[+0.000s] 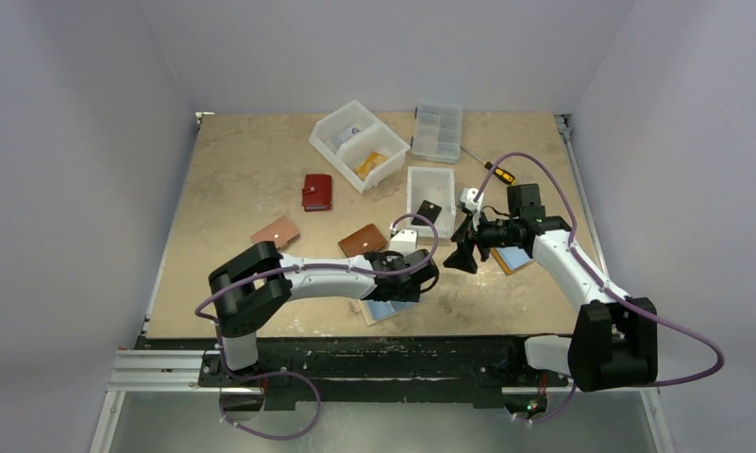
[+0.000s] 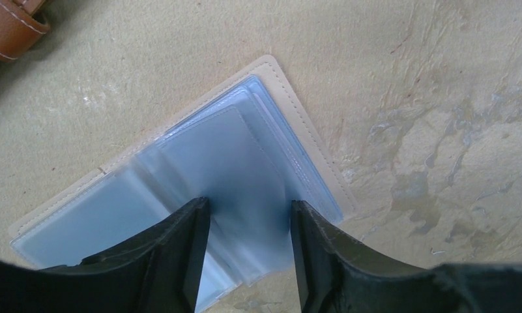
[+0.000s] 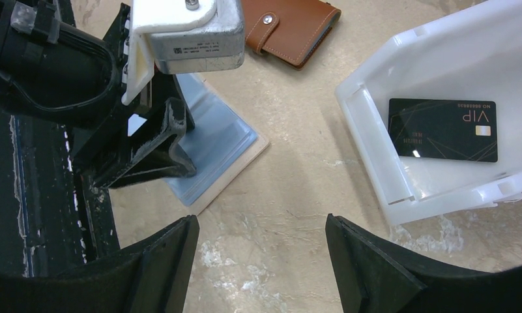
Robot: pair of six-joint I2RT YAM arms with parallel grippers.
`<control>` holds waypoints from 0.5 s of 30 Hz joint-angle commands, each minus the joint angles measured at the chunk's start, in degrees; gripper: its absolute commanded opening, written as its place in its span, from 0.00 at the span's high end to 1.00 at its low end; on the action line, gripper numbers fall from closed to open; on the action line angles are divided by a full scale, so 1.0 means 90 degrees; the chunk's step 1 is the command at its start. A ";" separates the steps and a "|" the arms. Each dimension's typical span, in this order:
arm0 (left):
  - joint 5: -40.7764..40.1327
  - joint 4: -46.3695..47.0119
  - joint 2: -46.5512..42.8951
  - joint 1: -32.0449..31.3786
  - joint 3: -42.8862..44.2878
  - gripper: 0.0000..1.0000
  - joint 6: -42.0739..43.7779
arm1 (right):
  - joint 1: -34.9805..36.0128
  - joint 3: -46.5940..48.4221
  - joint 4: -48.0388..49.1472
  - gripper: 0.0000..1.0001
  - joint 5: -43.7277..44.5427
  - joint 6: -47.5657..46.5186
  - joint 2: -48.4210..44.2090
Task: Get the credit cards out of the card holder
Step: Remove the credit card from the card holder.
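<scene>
The card holder (image 2: pixel 310 140) lies open on the table, beige cover down, its clear bluish sleeves (image 2: pixel 225 156) fanned upward. My left gripper (image 2: pixel 250 203) stands over it, jaws apart, both fingertips on one sleeve leaf. Whether a card sits in that leaf I cannot tell. From the right wrist the same holder (image 3: pixel 229 147) shows under the left gripper's fingers (image 3: pixel 150 140). One of the credit cards, black and marked VIP (image 3: pixel 442 129), lies in a white bin (image 3: pixel 375 130). My right gripper (image 3: pixel 262 222) hangs open over bare table between holder and bin.
A brown snap wallet (image 3: pixel 290 26) lies just beyond the holder. A red wallet (image 1: pixel 317 192) and a pinkish one (image 1: pixel 276 231) lie farther left. A second open holder (image 1: pixel 512 260) lies under the right arm. A divided bin (image 1: pixel 360 142), an organiser box (image 1: pixel 437 130) and a screwdriver (image 1: pixel 498 173) sit at the back.
</scene>
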 commanded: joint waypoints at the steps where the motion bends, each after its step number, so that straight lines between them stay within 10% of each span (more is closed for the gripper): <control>1: 0.0331 -0.0106 0.0225 0.0023 0.0004 0.52 -0.0118 | -0.0025 -0.0004 0.0086 0.20 -0.0140 -0.0023 -0.0100; 15: 0.0507 0.0524 -0.0434 0.0079 -0.0497 0.74 0.0010 | -0.0025 0.0019 -0.0151 0.21 -0.0057 -0.0340 -0.0090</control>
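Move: Just under the left fingertips, which already touch it, lies the clear sleeve on the card holder's right page, its middle about 1 cm ahead and 1 cm below. The brown wallet is some 12 cm ahead and 9 cm to the left. The white box stands around 21 cm ahead and 7 cm to the right, with the black card inside at about 19 ahead, 6 right. From the idle right hand the sleeve lies roughly 12 cm left, 7 back and 10 below. Drawing its fingers together by roughly a fifth of their full opening, the left hand gathers the clear sleeve of the card holder's right page between the fingertips and slides about 1 cm to the left, towards the holder's middle crease. It stays at the same height with the wrist steady, the fingertips still on the sleeve and not yet shut. ##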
